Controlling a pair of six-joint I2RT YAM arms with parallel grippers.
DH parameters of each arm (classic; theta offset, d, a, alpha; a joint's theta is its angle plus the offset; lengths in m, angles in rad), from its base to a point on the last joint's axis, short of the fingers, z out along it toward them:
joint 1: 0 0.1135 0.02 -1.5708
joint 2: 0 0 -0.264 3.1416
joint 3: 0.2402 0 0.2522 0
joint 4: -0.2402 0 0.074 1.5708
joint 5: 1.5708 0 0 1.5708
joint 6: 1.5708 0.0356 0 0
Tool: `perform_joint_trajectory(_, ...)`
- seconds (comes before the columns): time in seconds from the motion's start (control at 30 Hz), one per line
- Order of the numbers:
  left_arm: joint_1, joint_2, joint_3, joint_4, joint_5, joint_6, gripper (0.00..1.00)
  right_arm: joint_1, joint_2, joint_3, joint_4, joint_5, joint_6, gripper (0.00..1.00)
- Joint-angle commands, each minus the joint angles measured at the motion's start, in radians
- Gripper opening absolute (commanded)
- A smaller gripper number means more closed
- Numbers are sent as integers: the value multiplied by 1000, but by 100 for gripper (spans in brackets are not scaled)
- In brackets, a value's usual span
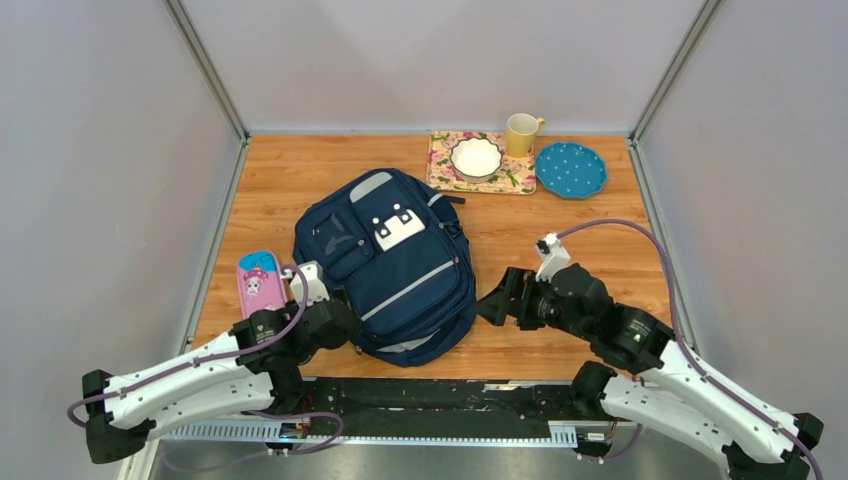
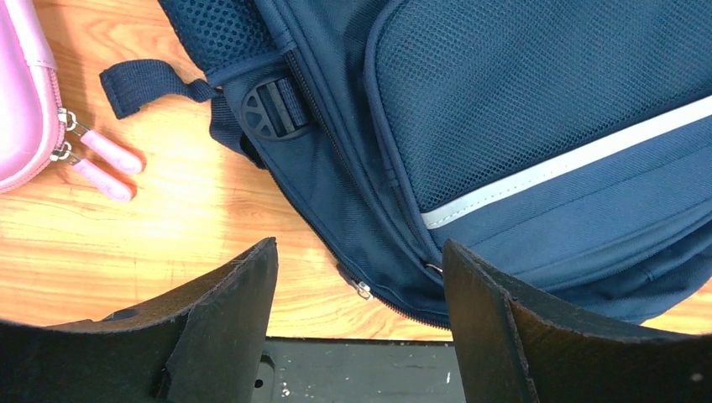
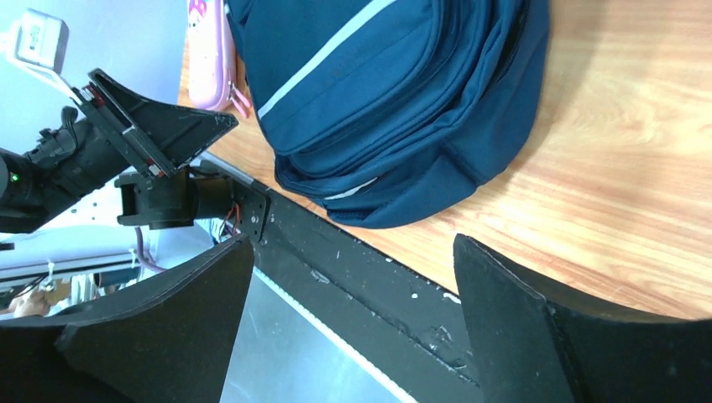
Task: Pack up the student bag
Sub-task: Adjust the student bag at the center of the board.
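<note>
The student bag [image 1: 395,265], a navy backpack with grey stripes and a white dotted patch, lies flat in the middle of the table. My left gripper [image 1: 338,322] sits at its near left edge, open. In the left wrist view the bag [image 2: 520,126] fills the upper right, and a small metal zipper pull [image 2: 363,290] on its side seam shows between my open left gripper [image 2: 359,260] fingers, untouched. My right gripper [image 1: 497,300] hangs open just right of the bag, apart from it. In the right wrist view the bag [image 3: 395,101] lies beyond the empty right gripper [image 3: 353,252].
A pink pencil case [image 1: 258,283] lies left of the bag, beside the left arm. At the back stand a floral mat [image 1: 440,172] with a white bowl [image 1: 476,157], a yellow mug [image 1: 521,133] and a blue dotted plate [image 1: 570,169]. A black rail [image 1: 440,392] runs along the near edge.
</note>
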Motion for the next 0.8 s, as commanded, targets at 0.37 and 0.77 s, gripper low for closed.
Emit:
perform_joint_trajectory(0.37,4,-316,-160,-74,-72,-152,80,2,14,-68,144,-67,105,93)
perform_joint_trajectory(0.77,8,-90,-281,257,-158,-72,83,18,45,-85,152,-122,136,93)
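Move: The student bag's middle lies some 10 cm ahead of the left hand, 8 cm to its right and about 5 cm lower. From the right hand the bag's middle is about 12 cm ahead, 21 cm to the left and 12 cm below. The pink pencil case lies roughly 5 cm ahead of the left hand, 16 cm to its left and 8 cm lower. Both open hands sink beside the bag's near corners and shift left: left hand about 6 cm down, right 4. ##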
